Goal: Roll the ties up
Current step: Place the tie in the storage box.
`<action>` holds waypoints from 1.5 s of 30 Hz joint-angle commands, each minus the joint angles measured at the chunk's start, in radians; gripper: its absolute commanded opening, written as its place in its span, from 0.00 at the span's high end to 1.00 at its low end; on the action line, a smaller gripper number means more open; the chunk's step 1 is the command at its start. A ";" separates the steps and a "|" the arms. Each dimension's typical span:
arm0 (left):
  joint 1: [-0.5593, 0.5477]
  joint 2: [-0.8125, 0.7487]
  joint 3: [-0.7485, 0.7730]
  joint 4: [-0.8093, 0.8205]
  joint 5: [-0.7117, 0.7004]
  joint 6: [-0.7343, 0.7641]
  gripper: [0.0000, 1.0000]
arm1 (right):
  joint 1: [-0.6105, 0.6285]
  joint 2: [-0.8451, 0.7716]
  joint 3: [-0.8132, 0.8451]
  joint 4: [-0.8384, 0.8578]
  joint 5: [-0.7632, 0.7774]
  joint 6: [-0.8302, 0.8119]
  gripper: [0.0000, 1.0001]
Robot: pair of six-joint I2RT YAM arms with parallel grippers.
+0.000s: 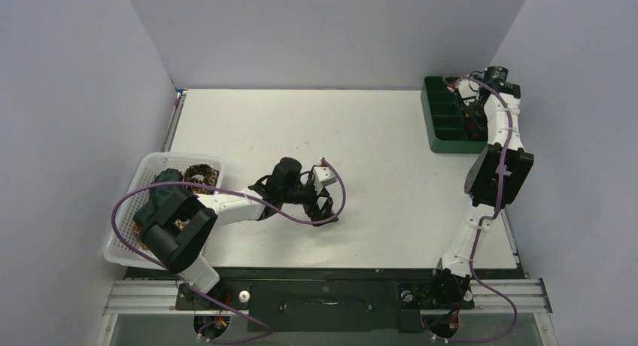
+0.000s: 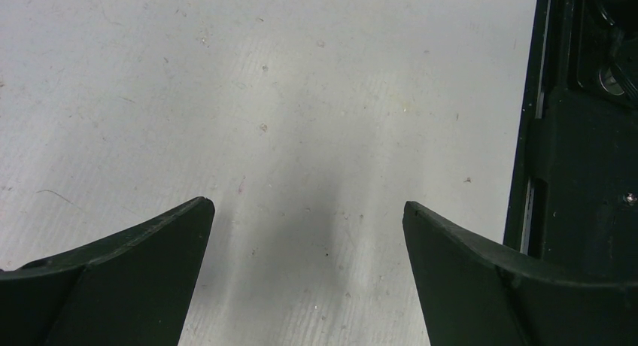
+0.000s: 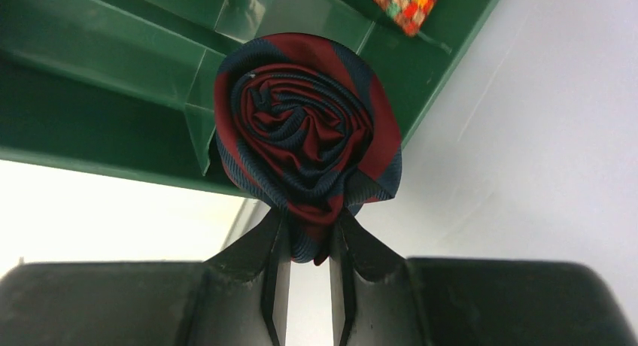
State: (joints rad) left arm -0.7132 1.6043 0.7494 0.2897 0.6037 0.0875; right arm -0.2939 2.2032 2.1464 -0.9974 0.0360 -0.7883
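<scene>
A navy tie with red stripes (image 3: 305, 128), rolled into a tight coil, hangs just over the green compartment tray (image 3: 90, 98). My right gripper (image 3: 308, 226) is shut on the coil's lower edge. In the top view that right gripper (image 1: 469, 110) is over the tray (image 1: 440, 139) at the far right. A multicoloured tie (image 3: 402, 4) lies in a tray compartment. A brown-gold floral tie (image 1: 199, 172) and a dark green tie (image 1: 161, 193) lie in the white mesh basket (image 1: 128, 252). My left gripper (image 1: 323, 205) is low over the table's middle, open (image 2: 308, 207) with only bare table between its fingers.
The basket stands at the table's left near corner, the tray at the far right edge. A black rail (image 2: 579, 173) along the table's near edge runs down the right side of the left wrist view. Grey walls enclose the table on three sides.
</scene>
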 commanded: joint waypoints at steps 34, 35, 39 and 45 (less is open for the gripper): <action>0.019 -0.013 -0.011 0.051 -0.014 -0.016 0.03 | 0.082 -0.252 -0.359 0.016 -0.154 -1.146 1.00; 0.021 -0.012 -0.010 0.051 -0.013 -0.017 0.03 | 0.089 -0.235 -0.350 0.006 -0.147 -1.151 1.00; 0.026 -0.008 -0.008 0.048 -0.013 -0.017 0.03 | 0.113 -0.171 -0.298 -0.036 -0.109 -1.165 1.00; 0.030 -0.004 -0.006 0.047 -0.017 -0.022 0.03 | 0.136 -0.106 -0.257 -0.127 -0.041 -1.155 1.00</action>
State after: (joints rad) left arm -0.6918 1.6043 0.7300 0.2966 0.5869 0.0811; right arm -0.1734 2.0613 1.8606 -1.0134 -0.0486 -1.9266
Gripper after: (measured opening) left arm 0.968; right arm 0.157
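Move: The near-left compartment of the green storage box lies about 9 cm left of the right hand, a centimetre or so back and roughly 9 cm lower. The beaded rolled tie already in the box is some 9 cm ahead and 3 cm right of that hand, and a second rolled tie is about 17 cm ahead and 1 cm right, both lower. From the idle left hand, the compartment is roughly 24 cm ahead and 42 cm to the right. The right fingers keep their pinch on the edge of the rolled striped tie and carry it left about 7 cm over the box, swinging forward a little and rising some 4 cm first, then drawing back and sinking about 6 cm into the near-left compartment. The wrist turns counter-clockwise by nearly 70 degrees on the way, and the grip stays shut. ##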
